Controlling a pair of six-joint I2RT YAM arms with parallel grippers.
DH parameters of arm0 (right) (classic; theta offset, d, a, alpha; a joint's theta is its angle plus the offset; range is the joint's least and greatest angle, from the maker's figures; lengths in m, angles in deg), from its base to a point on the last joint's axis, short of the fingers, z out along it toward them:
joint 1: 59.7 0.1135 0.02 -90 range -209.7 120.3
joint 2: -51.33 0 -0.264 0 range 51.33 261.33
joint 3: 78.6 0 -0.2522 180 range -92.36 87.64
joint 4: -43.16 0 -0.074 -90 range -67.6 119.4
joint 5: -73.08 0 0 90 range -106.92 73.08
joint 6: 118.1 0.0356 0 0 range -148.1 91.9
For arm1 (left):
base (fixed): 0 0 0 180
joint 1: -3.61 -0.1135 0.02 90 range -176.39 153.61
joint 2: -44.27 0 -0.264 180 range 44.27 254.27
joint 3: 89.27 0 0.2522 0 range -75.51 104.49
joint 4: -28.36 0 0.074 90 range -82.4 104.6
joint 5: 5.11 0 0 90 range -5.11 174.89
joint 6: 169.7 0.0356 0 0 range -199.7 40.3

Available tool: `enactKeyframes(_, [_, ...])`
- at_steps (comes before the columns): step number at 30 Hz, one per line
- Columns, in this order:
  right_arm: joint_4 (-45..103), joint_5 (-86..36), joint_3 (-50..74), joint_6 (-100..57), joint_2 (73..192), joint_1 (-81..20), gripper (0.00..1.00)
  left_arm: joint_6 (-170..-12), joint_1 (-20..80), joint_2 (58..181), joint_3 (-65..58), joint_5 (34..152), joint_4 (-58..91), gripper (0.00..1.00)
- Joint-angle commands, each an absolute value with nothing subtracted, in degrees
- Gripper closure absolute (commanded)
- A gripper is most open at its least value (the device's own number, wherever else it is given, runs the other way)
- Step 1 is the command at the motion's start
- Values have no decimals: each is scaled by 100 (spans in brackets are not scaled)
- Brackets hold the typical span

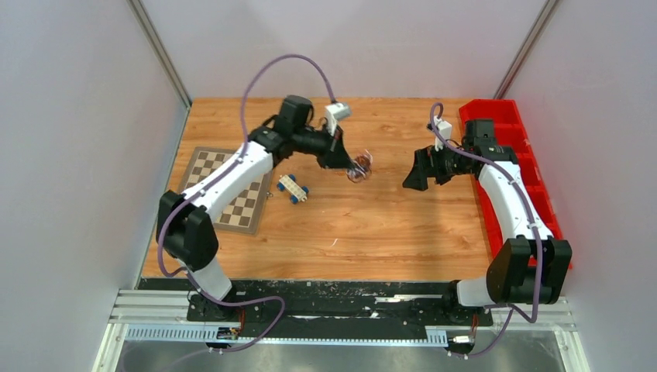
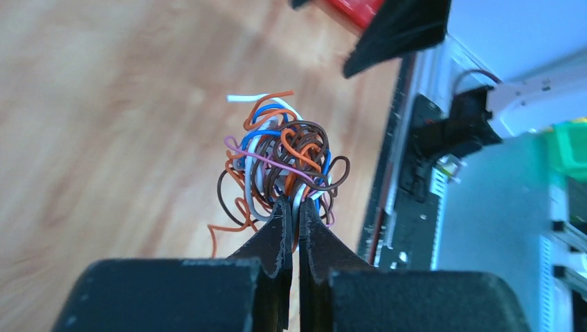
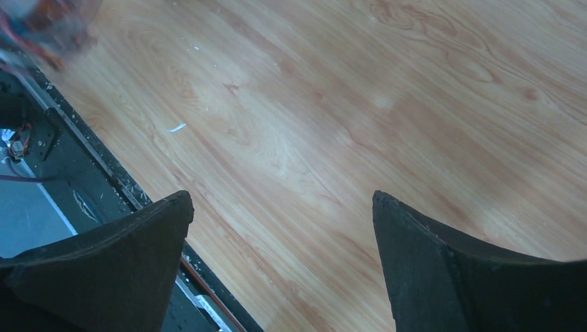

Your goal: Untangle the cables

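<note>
The cables [image 2: 284, 155] are a small knot of thin brown, orange, blue, white and purple wires. My left gripper [image 2: 295, 207] is shut on the near edge of that knot, with a few strands pinched between its fingertips. Seen from above, the cables [image 1: 361, 167] hang at the tip of the left gripper [image 1: 346, 161] over the middle of the wooden table. My right gripper [image 1: 409, 183] stands open a short way to the right of the knot, apart from it. In the right wrist view, the right gripper [image 3: 282, 202] has only bare wood between its fingers, and the cables [image 3: 41, 28] blur in the top left corner.
A small toy car with blue wheels [image 1: 293, 188] lies left of centre. A chessboard mat [image 1: 232, 190] lies under the left arm. A red bin [image 1: 515, 151] lines the table's right edge. A black rail [image 3: 83, 180] borders the near edge.
</note>
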State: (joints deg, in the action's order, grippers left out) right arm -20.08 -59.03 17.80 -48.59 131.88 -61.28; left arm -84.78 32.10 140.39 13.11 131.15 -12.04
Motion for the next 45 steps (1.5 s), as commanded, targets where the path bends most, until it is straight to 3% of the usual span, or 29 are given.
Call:
enactKeyframes(1, [-2175,-6111,1898,-5105,13100,-6146,0,-9195,3778,14637,753,13251,-141,100])
enactKeyframes(8, [-2245,-5849,2181,-5266,13512,-6146,0,-9964,4253,16046,934,13305,570,98])
enactKeyframes(10, [-2243,-5824,2194,-5270,13744,-6146,1,-9827,4254,16336,1093,13279,364,91])
enactKeyframes(15, [-2167,-6236,2288,-5190,14341,-6127,8,-9722,4200,16294,886,13263,117,57])
enactKeyframes(21, [-1959,-6905,2358,-5007,14902,-6002,16,-9911,4101,15876,44,13251,406,39])
enactKeyframes(45, [-625,-6544,2073,-4252,14701,-4284,45,-9789,3550,14899,-1553,13598,828,36])
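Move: The cables are still pinched in the shut left fingers, held high; the clear table spot for them lies about 22 cm below the left hand, 9 cm to its right and 6 cm back. The toy car is some 10 cm left of this hand and 2 cm back, the white scrap straight behind by 15 cm, both at table level. From the empty right hand, the cables hang roughly 16 cm to the left, 2 cm ahead and 5 cm higher. Bring the left gripper down about 20 cm, first swinging right and slightly back, tipping the wrist some 30 degrees; open a bit over halfway low over the table to let go of the cables, then draw back and left off them. Meanwhile lower the wide-open right gripper beside them, then carry it left towards them, half closing on the way without gripping. ##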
